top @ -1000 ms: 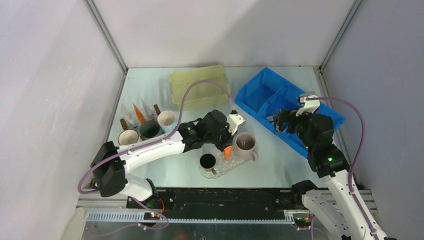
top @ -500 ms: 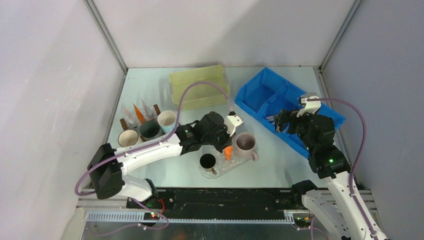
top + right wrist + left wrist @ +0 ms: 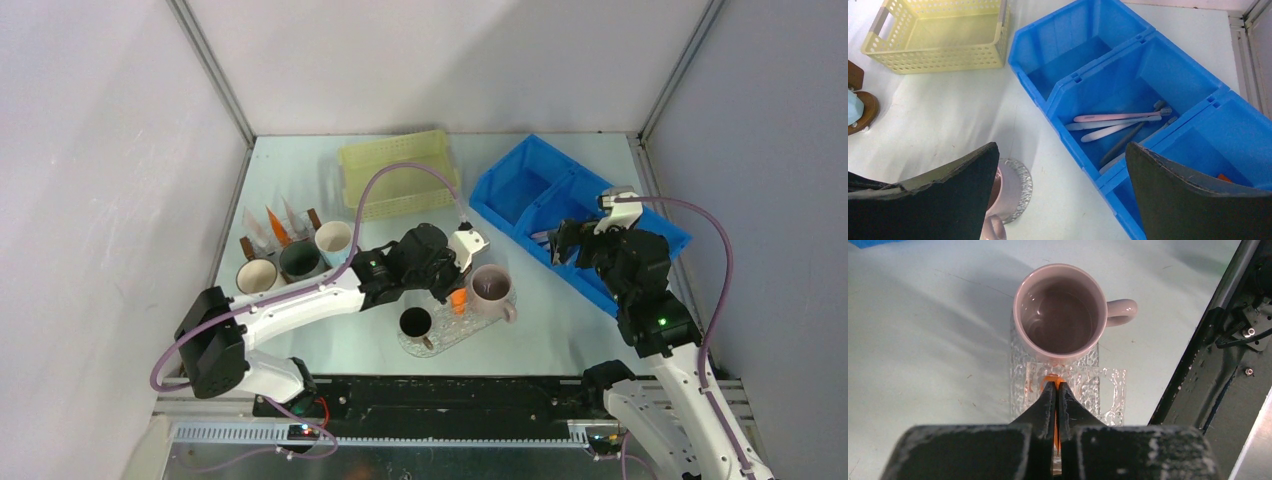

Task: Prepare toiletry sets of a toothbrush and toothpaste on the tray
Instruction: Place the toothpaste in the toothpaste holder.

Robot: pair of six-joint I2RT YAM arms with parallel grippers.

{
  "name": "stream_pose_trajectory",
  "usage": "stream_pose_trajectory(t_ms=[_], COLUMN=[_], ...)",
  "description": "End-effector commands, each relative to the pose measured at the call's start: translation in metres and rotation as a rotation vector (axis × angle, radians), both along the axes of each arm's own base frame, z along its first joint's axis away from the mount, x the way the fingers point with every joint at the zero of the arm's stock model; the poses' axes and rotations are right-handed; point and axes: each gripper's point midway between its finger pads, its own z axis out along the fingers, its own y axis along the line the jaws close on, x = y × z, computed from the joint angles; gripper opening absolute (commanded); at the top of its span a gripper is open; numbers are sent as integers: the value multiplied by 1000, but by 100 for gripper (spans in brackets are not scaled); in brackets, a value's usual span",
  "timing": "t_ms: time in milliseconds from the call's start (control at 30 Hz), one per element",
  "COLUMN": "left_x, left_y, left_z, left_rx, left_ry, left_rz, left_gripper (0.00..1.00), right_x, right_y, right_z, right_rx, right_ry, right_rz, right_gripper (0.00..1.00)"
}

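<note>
My left gripper is shut on nothing, just over a small orange toothpaste tube, whose end peeks past the fingertips. It stands over the clear glass tray, just left of the pink mug. From above, the orange tube sits between the pink mug and a black mug on the tray. My right gripper is open and holds nothing, hovering near the blue bin. Pink, white and grey toothbrushes lie in the bin's middle compartment.
A yellow perforated basket stands at the back. At the left, a wooden rack holds a white mug, a dark mug, a light blue mug and orange and white tubes. Something orange shows in the bin's nearest compartment.
My left gripper's jaws have stayed shut above the orange tube over the tray. The right arm has barely moved.
</note>
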Motion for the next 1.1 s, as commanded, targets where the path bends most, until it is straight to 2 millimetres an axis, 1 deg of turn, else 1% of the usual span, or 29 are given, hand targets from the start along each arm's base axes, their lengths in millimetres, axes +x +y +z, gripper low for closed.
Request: stream_pose_trajectory(t_ms=[0, 67, 200, 300, 333, 367, 400, 433, 467, 500, 533, 567, 600, 700, 733, 900, 933, 967, 1000, 1033, 1067], left_x=[6, 6, 3, 1, 1, 1, 1, 1, 2, 4, 5, 6, 7, 12, 13, 22, 26, 27, 31, 32, 37], left_y=[-7, -6, -4, -2, -2, -1, -1, 0, 1, 2, 2, 3, 4, 6, 6, 18, 22, 26, 31, 35, 44], left_z=[16, 13, 9, 6, 7, 10, 12, 16, 18, 24, 27, 34, 38, 58, 64, 93, 96, 104, 107, 114, 120], left_rx=[-52, -44, -32, -22, -23, -28, -29, -34, -37, -46, -49, -60, -66, -96, -108, -160, -174, -199, -211, -234, -253], left_ry=[-80, -73, -60, -52, -53, -58, -62, -68, -72, -82, -88, -101, -108, -142, -150, -193, -188, -194, -191, -199, -207], left_rz=[-16, -19, -25, -27, -27, -26, -22, -19, -13, -5, 0, 11, 15, 41, 47, 102, 127, 142, 166, 178, 221], left_gripper=[3, 8, 23, 30, 34, 37, 43, 47, 53, 56, 61, 64, 69, 78, 82, 92, 94, 95, 97, 97, 99], right_x=[0, 0, 0, 0, 0, 0, 0, 0, 0, 0, 0, -1, -1, -3, -3, -10, -10, -14, -16, -17, -19], right_y=[-1, -1, -2, -3, -3, -3, -4, -4, -6, -7, -10, -13, -17, -25, -31, -50, -55, -58, -63, -66, -70], right_z=[9, 9, 7, 6, 6, 6, 6, 6, 6, 5, 3, 2, 1, -4, -7, -20, -24, -28, -34, -36, -42], right_rx=[14, 13, 8, 7, 7, 8, 9, 15, 18, 24, 28, 45, 49, 73, 74, 135, 146, 169, 178, 212, 236], right_ry=[-28, -27, -22, -17, -16, -16, -15, -13, -13, -5, 1, 13, 16, 56, 68, 161, 177, 201, 225, 236, 263], right_rz=[-5, -6, -8, -11, -10, -11, -15, -18, -30, -39, -61, -84, -111, -169, -210, -361, -391, -425, -456, -490, -531], right_gripper=[99, 100, 99, 99, 99, 99, 99, 99, 99, 99, 99, 99, 100, 100, 99, 99, 99, 99, 99, 99, 100])
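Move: The left gripper's shut fingers are at the flat top end of the orange toothpaste, whose middle lies about 4 cm below and 1 cm back and right of them, standing in the clear holder. The pink mug is roughly 7 cm right and 1 cm ahead, the dark mug some 8 cm left and 6 cm back. From the right gripper that toothpaste lies about 23 cm left, 7 cm back and 15 cm down. Keep the left gripper in place at the toothpaste's flat end and spread the fingers nearly wide to let it go, then lift about 7 cm, easing left and forward. Meanwhile swing the open right gripper some 5 cm right and 4 cm down towards the blue bin's compartment with the remaining toothpaste, turning it clockwise about 20 degrees and tipping it down. ##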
